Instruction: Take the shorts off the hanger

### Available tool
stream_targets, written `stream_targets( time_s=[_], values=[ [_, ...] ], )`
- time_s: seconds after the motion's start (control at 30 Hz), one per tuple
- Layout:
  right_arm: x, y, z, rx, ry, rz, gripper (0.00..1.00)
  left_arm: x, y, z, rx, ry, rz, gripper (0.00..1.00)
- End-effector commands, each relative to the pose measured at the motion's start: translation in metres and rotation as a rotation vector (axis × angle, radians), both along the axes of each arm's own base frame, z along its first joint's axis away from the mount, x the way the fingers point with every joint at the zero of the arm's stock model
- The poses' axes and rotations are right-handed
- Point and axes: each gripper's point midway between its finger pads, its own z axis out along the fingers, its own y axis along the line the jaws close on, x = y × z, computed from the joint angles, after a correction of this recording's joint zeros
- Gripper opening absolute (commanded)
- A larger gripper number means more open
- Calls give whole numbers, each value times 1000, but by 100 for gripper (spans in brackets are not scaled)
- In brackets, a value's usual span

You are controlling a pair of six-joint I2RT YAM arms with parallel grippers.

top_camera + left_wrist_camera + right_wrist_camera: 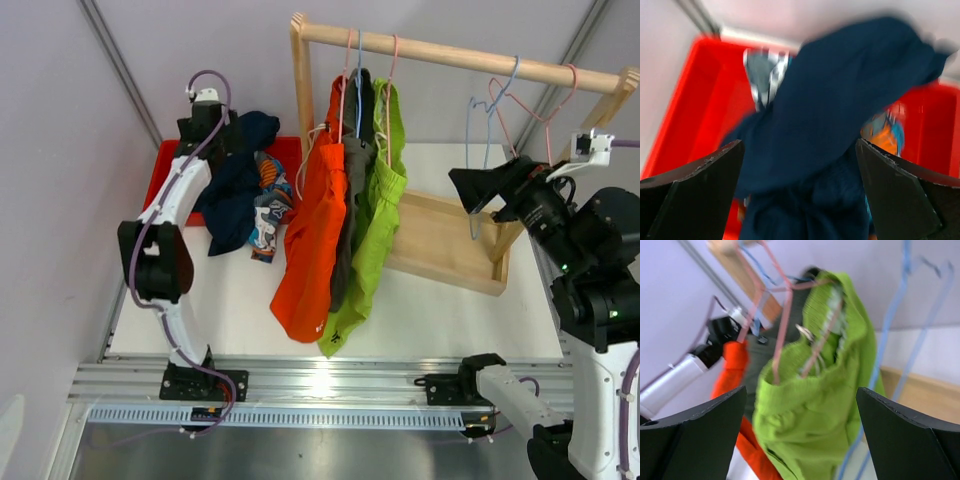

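Note:
Three pairs of shorts hang on hangers from the wooden rail (450, 55): bright orange (315, 230), grey (350, 200) and lime green (378, 220). The dark navy shorts (235, 190) and the printed shorts (270, 205) lie over the red bin (165, 170). My left gripper (222, 140) hovers above that bin, open; in its wrist view the navy shorts (840, 100) spread blurred beneath the left gripper (799, 150). My right gripper (465, 190) is open to the right of the hanging clothes, facing the lime green shorts (815, 405), which fill the space ahead of the right gripper (801, 390).
An empty blue hanger (480, 130) and an empty pink hanger (540, 110) hang at the rail's right end, close above my right arm. The rack's wooden base (440, 240) lies on the white table. A metal rail (320, 385) runs along the near edge.

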Motion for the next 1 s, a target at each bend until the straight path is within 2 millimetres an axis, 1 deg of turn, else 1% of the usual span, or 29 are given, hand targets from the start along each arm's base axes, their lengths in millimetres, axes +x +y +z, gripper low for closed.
stream_targets(
  time_s=[0.0,0.03,0.07,0.1,0.13,0.17,0.2,0.23,0.27,0.3,0.33,0.37,0.4,0.43,0.47,0.5,0.53,0.57,0.6,0.63,0.67,0.7,0.73,0.77,0.8,0.83,0.9,0.93,0.97],
  values=[
    [-1,25,45,34,-102,141,99,-45,-16,102,-115,-224,-44,99],
    [0,30,52,45,-114,164,99,-56,-20,98,-114,-206,-65,99],
    [10,35,53,46,-105,180,99,-66,-27,97,-119,-193,-88,99],
    [9,42,64,49,-127,204,99,-83,-31,116,-124,-223,-118,99],
    [14,46,68,44,-132,204,99,-95,-34,117,-120,-210,-132,99],
    [31,54,62,32,-101,214,99,-107,-41,97,-116,-163,-152,99],
    [31,59,75,29,-126,224,99,-124,-43,114,-120,-199,-170,99],
    [35,67,72,9,-104,237,99,-134,-46,116,-120,-206,-187,99],
    [50,77,65,-5,-72,244,99,-146,-51,93,-118,-157,-208,99],
    [51,80,73,-7,-91,247,99,-155,-53,94,-119,-160,-225,99],
    [56,87,71,-17,-90,247,99,-173,-57,97,-126,-174,-253,99],
    [61,91,70,-22,-92,246,99,-182,-57,94,-126,-168,-265,99],
    [72,97,64,-29,-79,245,100,-192,-57,84,-128,-148,-269,99],
    [78,99,63,-31,-78,234,99,-208,-58,83,-139,-153,-286,99],
    [84,103,59,-40,-69,234,99,-216,-58,80,-141,-146,-297,99],
    [89,105,55,-46,-63,232,98,-225,-58,58,-145,-102,-303,99],
    [100,108,46,-58,-41,214,98,-236,-58,68,-144,-138,-322,99],
    [105,109,42,-68,-36,207,95,-242,-61,67,-147,-143,-342,99],
    [109,109,40,-71,-35,197,93,-249,-60,49,-146,-113,-346,99],
    [116,110,35,-80,-26,184,91,-257,-59,57,-136,-151,-356,99],
    [120,111,28,-86,-13,177,87,-260,-57,59,-134,-169,-355,99],
    [124,112,27,-90,-17,172,85,-262,-56,53,-133,-175,-352,99],
    [130,113,21,-95,-3,162,82,-265,-55,48,-135,-177,-348,99],
    [133,114,15,-98,9,158,76,-269,-55,49,-137,-195,-350,99],
    [136,116,13,-96,12,155,74,-269,-56,49,-139,-203,-355,99],
    [139,117,8,-99,23,152,67,-270,-56,47,-141,-203,-354,99],
    [143,120,2,-99,35,150,61,-268,-56,44,-145,-196,-354,99],
    [145,121,0,-100,40,148,57,-268,-57,43,-147,-185,-354,99],
    [147,123,-6,-103,52,149,56,-266,-57,40,-149,-173,-354,99]
  ],
)
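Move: The pink hanger of the lime shorts is about 17 cm ahead of the right hand and 12 cm to its left, at about its height. The dark grey shorts' blue hanger is some 5 cm left of it, and the empty blue hanger is about 8 cm straight ahead of the hand. From the left hand, the navy shorts lie 15 cm below, 3 cm back and 4 cm right; the lime shorts' hanger is some 33 cm right, 15 cm back and 22 cm above. The right hand reaches in past the empty blue hanger to the lime shorts' pink hanger, about 14 cm forward and 12 cm left, arching up some 7 cm before sinking to its starting height; it turns a little counter-clockwise, and late on the open fingers draw nearly half shut around the hanger, contact not visible. The left hand, still open, backs away some 27 cm from the tray towards its base, rising about 12 cm midway before dropping to just above its starting height. ##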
